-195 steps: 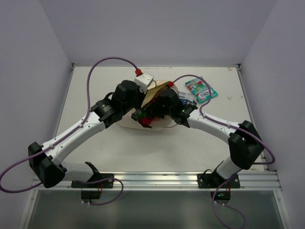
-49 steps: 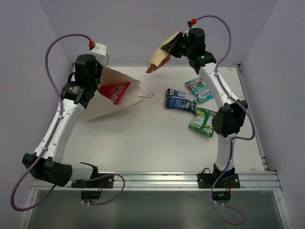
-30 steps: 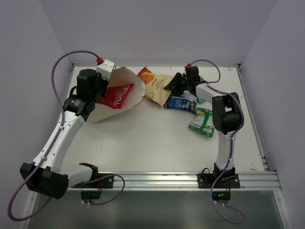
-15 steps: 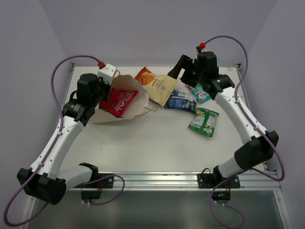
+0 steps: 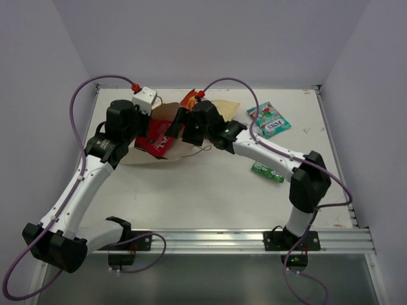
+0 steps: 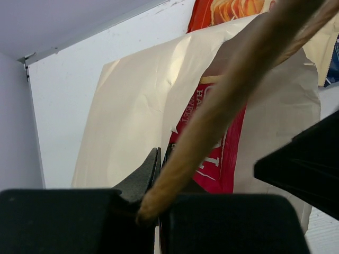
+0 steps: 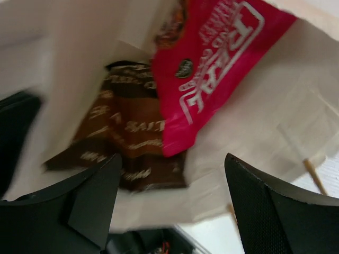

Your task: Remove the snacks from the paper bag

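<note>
The cream paper bag (image 5: 166, 152) lies on its side with its mouth to the right. My left gripper (image 5: 144, 125) is shut on its upper edge, and the twisted handle (image 6: 228, 95) crosses the left wrist view. My right gripper (image 5: 180, 129) is open at the mouth. In the right wrist view its jaws (image 7: 175, 203) gape before the pink "REAL" bag (image 7: 217, 58) and the brown pack (image 7: 132, 137), both inside the bag (image 7: 265, 121). The orange-and-cream chip bag (image 5: 222, 108), the teal-pink pack (image 5: 269, 119) and the green pack (image 5: 268, 171) lie on the table. The blue pack is hidden.
The right arm (image 5: 267, 151) stretches across the table's middle from the right. White walls close the table at the back and both sides. The loose packs lie at the back right.
My right arm has swung left and down from above the loose packs to the bag's mouth. The chip bag it carried earlier now lies on the table. The left gripper keeps hold of the bag.
</note>
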You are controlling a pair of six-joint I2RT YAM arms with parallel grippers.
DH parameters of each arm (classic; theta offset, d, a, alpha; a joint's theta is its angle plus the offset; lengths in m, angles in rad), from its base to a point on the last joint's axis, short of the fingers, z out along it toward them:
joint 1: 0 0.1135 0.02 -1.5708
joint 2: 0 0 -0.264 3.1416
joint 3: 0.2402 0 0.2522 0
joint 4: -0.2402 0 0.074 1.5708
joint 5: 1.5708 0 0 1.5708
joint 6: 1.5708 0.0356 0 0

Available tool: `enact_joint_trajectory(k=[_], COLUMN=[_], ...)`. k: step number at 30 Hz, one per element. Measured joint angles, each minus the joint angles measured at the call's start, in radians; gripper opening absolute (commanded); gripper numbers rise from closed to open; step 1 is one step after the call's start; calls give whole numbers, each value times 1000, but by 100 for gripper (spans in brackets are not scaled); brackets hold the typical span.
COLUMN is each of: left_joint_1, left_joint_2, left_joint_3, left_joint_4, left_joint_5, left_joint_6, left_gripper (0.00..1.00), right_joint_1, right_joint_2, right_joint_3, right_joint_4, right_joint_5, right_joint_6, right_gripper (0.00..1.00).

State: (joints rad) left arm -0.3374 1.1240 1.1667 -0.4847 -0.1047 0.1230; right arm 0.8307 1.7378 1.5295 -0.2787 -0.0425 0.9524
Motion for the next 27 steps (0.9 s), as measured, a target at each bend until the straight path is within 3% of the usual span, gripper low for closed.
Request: enact_joint_trajectory(k=[12,15,19,22,24,27], left_joint_1=[-6,-6,-10,-10,-10,-10], left_joint_2=[2,2,2,0,-3,-7], left_joint_3=[0,0,-4,-9,-19,-37], left_joint_4=[-19,-22,-33,-37,-35,-29], left_joint_5=[6,16,23,19,15,2], left_joint_6=[-49,-62,-79,-79,-80,-83], left_gripper=[0,0,0,0,0,0], right_joint_1=[2,2,2,2,2,2], right_joint_2=[269,340,391,401,397,369], right_joint_3=[34,60,60,59,57,41], right_joint_4=[153,191,223,248,270,295], right_joint_5=[51,51,50,47,47,43], right_joint_6=[85,104,126,117,106,77], right_gripper=[78,72,47,11,1,0])
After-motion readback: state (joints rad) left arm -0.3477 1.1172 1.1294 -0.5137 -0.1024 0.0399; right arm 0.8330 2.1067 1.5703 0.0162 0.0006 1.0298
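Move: The red packet stands inside the paper bag about 5 cm ahead of the right hand, 7 cm to its left and 10 cm below. The brown packet is lower in the bag, about 2 cm ahead, 7 cm left and 16 cm down. The orange-and-cream packet lies outside, about 19 cm ahead, 10 cm right and 19 cm below. From the left hand, on the bag's rim, the red packet is about 4 cm ahead, 5 cm right and 12 cm below. The right hand plunges about 14 cm down, also forward-left, into the bag towards the red packet, then shuts its fingers. ##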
